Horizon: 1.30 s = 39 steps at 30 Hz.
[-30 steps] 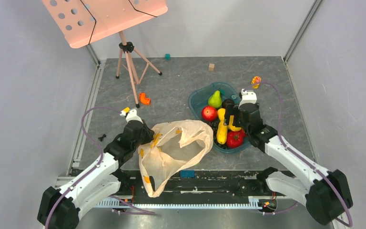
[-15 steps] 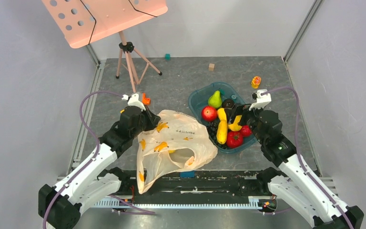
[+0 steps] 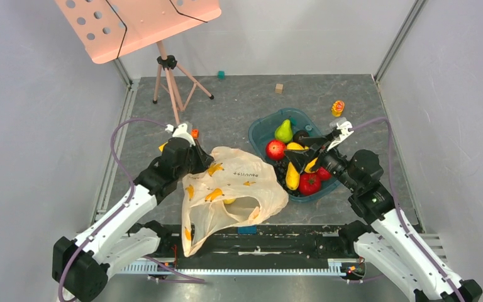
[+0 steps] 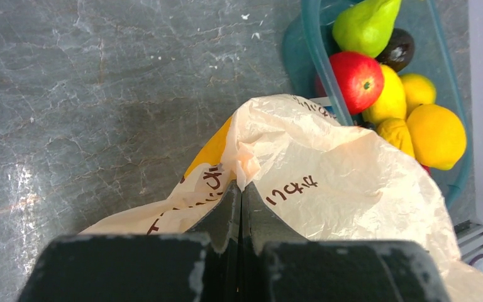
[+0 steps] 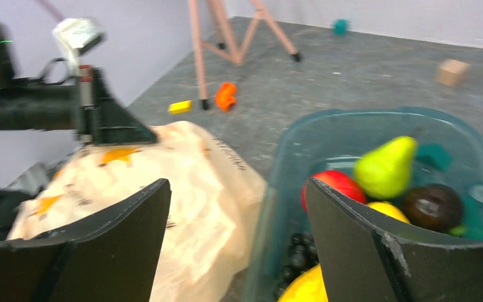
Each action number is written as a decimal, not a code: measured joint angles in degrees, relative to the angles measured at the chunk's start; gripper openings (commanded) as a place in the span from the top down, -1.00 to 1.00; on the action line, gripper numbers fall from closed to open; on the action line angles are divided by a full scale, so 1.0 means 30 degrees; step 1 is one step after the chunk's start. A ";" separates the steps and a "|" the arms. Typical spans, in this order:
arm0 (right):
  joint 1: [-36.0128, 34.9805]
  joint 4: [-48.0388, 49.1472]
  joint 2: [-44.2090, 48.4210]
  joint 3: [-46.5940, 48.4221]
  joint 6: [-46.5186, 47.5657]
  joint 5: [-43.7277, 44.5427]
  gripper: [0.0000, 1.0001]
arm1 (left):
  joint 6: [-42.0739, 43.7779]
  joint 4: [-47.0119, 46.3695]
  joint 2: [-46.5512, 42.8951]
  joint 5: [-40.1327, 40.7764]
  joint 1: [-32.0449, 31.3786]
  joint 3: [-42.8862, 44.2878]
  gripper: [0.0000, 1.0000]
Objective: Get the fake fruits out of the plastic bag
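Observation:
The cream plastic bag point(image 3: 233, 192) with banana prints lies crumpled left of the teal tray point(image 3: 259, 129). My left gripper point(image 3: 196, 157) is shut on a pinch of the bag's upper edge point(image 4: 241, 187). In the tray lie a green pear point(image 3: 283, 130), a red apple point(image 3: 275, 149), a lemon point(image 4: 437, 135) and a long yellow piece point(image 3: 292, 176). My right gripper point(image 3: 299, 154) hovers open over the tray's left side, nothing between its fingers point(image 5: 236, 185); bag point(image 5: 182, 189) and pear point(image 5: 387, 167) lie beyond. A yellow patch point(image 3: 229, 201) shows at the bag; I cannot tell whether it is fruit or print.
A pink music stand's tripod point(image 3: 170, 82) stands at the back left, an orange piece point(image 3: 194, 133) by its foot. A wooden cube point(image 3: 279, 88), a teal cube point(image 3: 221, 74) and a small yellow toy point(image 3: 338, 107) lie further back. Dark grapes point(image 5: 299, 258) sit in the tray.
My left gripper pulled the bag up and back, turning its printed side up. My right gripper drew back from the tray, swung left towards the bag, and its jaws narrowed slightly.

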State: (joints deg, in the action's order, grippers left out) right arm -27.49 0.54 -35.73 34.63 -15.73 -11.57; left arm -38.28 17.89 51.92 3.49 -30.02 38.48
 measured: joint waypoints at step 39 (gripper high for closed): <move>-1.5322 -0.1122 -1.3369 0.5056 0.0117 0.6368 -0.04 | -0.0240 -0.0903 0.2397 -0.0015 0.0000 -0.1086 0.96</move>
State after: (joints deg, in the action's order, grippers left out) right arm -73.45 -2.83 -75.83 49.80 -15.38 7.53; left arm -39.00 15.18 59.11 3.44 -30.02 35.22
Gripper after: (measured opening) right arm 0.493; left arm 0.026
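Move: The yellow fruit in the bag's mouth lies roughly 21 cm to the right hand's left, 10 cm back and 23 cm below. The bag's opening is centred some 5 cm to the right of the fruit and 3 cm nearer the base; the tray's middle is directly abreast of the right hand, 5 cm ahead, and its red fruit is 6 cm ahead and 7 cm left, both well below. From the left hand, pinching the bag's rim, the yellow fruit lies about 12 cm back, 5 cm right and 13 cm lower. The right hand leaves the tray empty and sweeps about 21 cm left and 19 cm back over the bag, turning counter-clockwise, then sinks some 12 cm while coming forward again about 7 cm and swinging partly back clockwise, its left side rolling down and its fingers narrowing to about half open above the bag's mouth, close to the yellow fruit. Meanwhile the left hand keeps its pinch on the bag's far-left rim and lowers it about 5 cm, tipping slightly down. ##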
